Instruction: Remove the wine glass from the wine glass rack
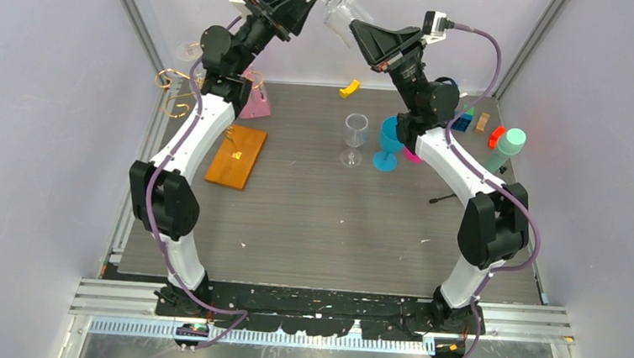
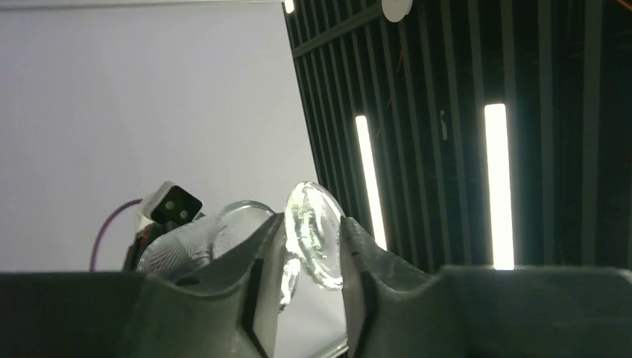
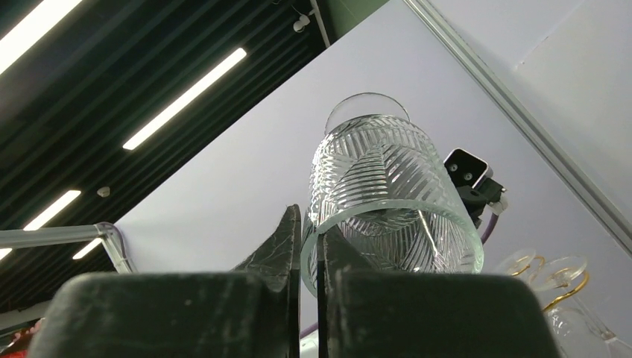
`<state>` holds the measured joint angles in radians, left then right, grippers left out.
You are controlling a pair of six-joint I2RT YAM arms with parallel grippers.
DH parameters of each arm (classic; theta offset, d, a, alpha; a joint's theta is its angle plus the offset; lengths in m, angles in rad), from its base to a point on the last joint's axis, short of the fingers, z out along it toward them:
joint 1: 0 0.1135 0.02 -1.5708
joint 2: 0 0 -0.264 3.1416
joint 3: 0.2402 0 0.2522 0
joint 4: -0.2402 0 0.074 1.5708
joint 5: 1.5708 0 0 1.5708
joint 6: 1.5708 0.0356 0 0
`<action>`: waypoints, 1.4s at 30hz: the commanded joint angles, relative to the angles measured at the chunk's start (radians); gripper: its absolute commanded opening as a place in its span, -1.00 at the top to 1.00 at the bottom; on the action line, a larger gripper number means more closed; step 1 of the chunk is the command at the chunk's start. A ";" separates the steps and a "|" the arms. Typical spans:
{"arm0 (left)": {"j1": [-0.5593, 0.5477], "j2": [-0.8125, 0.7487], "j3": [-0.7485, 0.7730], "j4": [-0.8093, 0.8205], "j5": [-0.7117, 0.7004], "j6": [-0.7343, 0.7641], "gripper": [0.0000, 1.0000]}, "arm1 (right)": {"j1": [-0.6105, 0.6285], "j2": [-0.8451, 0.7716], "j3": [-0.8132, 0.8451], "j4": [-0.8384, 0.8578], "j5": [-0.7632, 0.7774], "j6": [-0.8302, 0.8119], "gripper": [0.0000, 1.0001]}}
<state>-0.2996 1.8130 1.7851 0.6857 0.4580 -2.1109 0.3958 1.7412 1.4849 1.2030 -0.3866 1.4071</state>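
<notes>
A cut-glass wine glass (image 1: 337, 15) hangs high in the air between my two raised arms. My right gripper (image 3: 311, 224) is shut on the rim of its bowl (image 3: 387, 194), one finger inside and one outside. My left gripper (image 2: 313, 224) is open, and the glass's round foot (image 2: 317, 231) stands between its spread fingers, with the bowl (image 2: 194, 239) beyond. The wine glass rack shows as gold wire arms (image 1: 173, 85) over an orange base (image 1: 237, 156) at the left, partly hidden by my left arm. Another glass (image 1: 188, 49) hangs on it.
On the table stand a clear wine glass (image 1: 354, 135), a blue goblet (image 1: 387, 146), a mint bottle (image 1: 508, 148) and small coloured blocks (image 1: 469, 121). A yellow piece (image 1: 349, 87) lies at the back and a pink object (image 1: 257, 101) by the rack. Walls close in on both sides.
</notes>
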 commanded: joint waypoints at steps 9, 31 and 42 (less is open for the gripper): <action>-0.001 -0.058 0.161 -0.106 0.162 0.157 -0.50 | -0.005 -0.061 0.033 -0.069 0.059 -0.082 0.99; 0.228 -0.323 0.155 -1.039 0.296 1.116 -0.73 | -0.049 -0.226 0.232 -1.339 0.002 -0.744 0.99; 0.295 -0.310 0.362 -1.410 -0.025 1.440 -0.76 | 0.221 0.221 0.914 -2.227 0.145 -1.058 0.99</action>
<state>-0.0181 1.5043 2.1059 -0.5648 0.5770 -0.8196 0.5411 1.7973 2.1616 -0.6830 -0.3340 0.4797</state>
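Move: The hanging wine glass nearest the left gripper lies some 19 cm to its left, 4 cm farther out and 26 cm below. The second hangs about 29 cm left, 2 cm out, at the same height, and the rack's top 21 cm left, 7 cm back, 20 cm down. From the right gripper, which pinches the held glass's rim, the standing clear glass is about 4 cm out, 2 cm right and 40 cm down; the blue goblet is 12 cm right, equally far out and down. Open the left fingers wide to free the clear glass near its foot, then draw back and down and swing about 12 cm left towards the rack, rolling the wrist some 65 degrees so the fingers tip down. Keep the right pinch on the rim; swing out about 8 cm and down, then back and left, ending 14 cm lower with the fingers turned from upward to leftward. ##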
